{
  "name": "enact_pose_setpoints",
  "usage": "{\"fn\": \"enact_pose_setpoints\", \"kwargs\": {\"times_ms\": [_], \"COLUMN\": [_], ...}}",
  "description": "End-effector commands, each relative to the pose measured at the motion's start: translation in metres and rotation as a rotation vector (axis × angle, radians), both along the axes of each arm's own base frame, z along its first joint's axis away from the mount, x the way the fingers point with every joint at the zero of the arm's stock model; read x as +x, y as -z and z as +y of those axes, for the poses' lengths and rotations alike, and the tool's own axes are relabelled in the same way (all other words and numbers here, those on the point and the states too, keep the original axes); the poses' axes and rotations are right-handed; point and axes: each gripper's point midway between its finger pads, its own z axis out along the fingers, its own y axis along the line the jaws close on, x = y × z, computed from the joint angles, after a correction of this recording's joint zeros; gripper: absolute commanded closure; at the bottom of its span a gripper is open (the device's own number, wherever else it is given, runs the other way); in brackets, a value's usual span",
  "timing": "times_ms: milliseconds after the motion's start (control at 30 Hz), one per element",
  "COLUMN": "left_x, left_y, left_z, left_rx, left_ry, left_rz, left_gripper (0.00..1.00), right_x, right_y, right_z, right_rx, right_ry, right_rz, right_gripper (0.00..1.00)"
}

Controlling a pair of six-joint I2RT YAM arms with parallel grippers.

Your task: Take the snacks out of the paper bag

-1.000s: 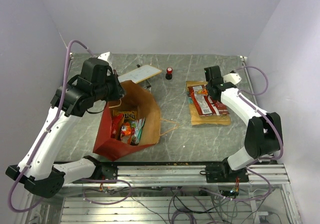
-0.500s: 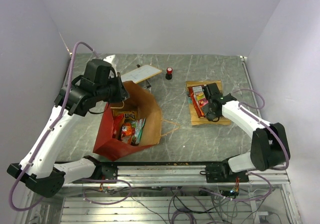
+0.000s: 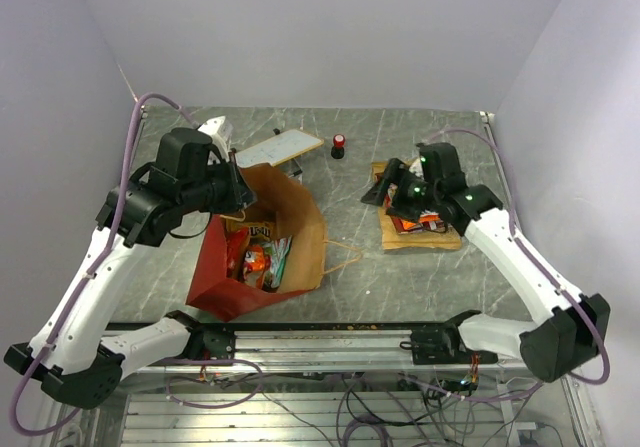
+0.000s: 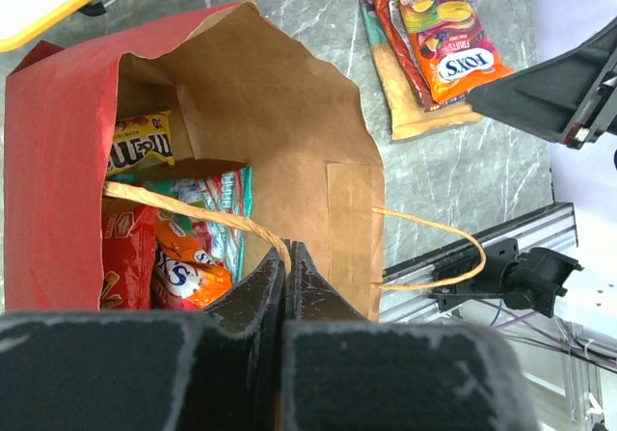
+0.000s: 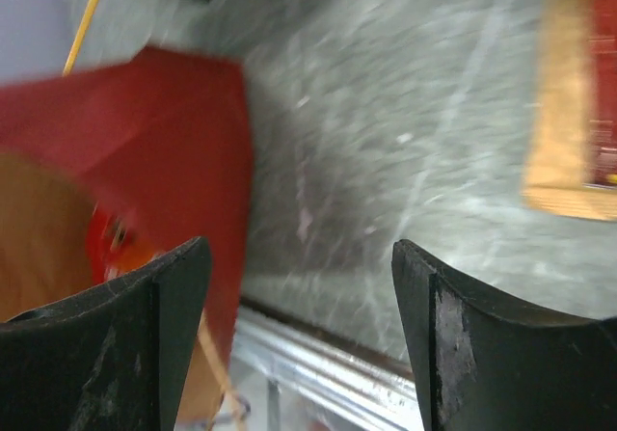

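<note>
The red paper bag (image 3: 215,267) stands open at the left of the table, brown inside (image 4: 280,94). My left gripper (image 4: 284,255) is shut on its near twisted handle (image 4: 183,209) and holds the mouth up. Inside the bag lie several snacks: a yellow packet (image 4: 140,142), a red one (image 4: 125,257), an orange one (image 4: 188,277). More snacks (image 3: 415,212) lie flat on the table to the right, an orange fruit packet (image 4: 453,50) among them. My right gripper (image 3: 385,189) hovers open and empty above their left edge, with the bag (image 5: 164,142) ahead of it.
A flat white board (image 3: 280,149) and a small red-and-black cylinder (image 3: 338,146) sit behind the bag. The bag's other handle (image 3: 340,257) trails onto the table towards the right. An aluminium rail (image 3: 350,342) runs along the near table edge.
My right gripper has opened, lifted off the packets on the table and swung left towards the bag. The left gripper kept hold of the handle and shifted only slightly.
</note>
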Motion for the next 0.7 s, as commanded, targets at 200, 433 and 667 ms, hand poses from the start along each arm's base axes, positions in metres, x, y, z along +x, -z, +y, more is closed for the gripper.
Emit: {"fn": "enact_pose_setpoints", "kwargs": {"times_ms": [200,433,667], "left_x": [-0.005,-0.001,0.018], "left_y": [-0.014,-0.028,-0.05], "left_z": [-0.006,-0.008,-0.02], "left_rx": [-0.027,-0.007,-0.019], "left_ry": [0.06,0.087,0.123], "left_rz": [-0.028,-0.051,-0.129], "left_gripper": [0.93,0.93,0.93], "right_x": [-0.064,-0.087,-0.124], "right_y": [-0.012,-0.003,0.007], "right_z": [0.115,0.136,0.166], "right_rx": [0.019,0.07,0.142], "right_ry": [-0.492,-0.493,-0.515], "right_rz": [-0.008,0.011,0.035], "right_gripper": [0.23,0.5,0.83]}}
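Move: Inside the tilted paper bag, the orange snack pack lies about 28 cm left of the right hand, 11 cm back and 13 cm below. The red pack is roughly 5 cm left of that pack, the teal pack 5 cm right of it and the M&M's pack 7 cm ahead of it. The bag's free handle is some 8 cm left and 13 cm back from the right hand. From the left hand, the orange pack lies about 4 cm back and 25 cm below. Swinging away from the laid-out snacks, the right hand sweeps about 15 cm left and 11 cm back towards the bag's mouth, first rising slightly, then sinking. It turns some 30 degrees counter-clockwise while its empty fingers narrow from wide to nearly shut. The left keeps its pinch on the other handle and late on draws it up about 3 cm. ##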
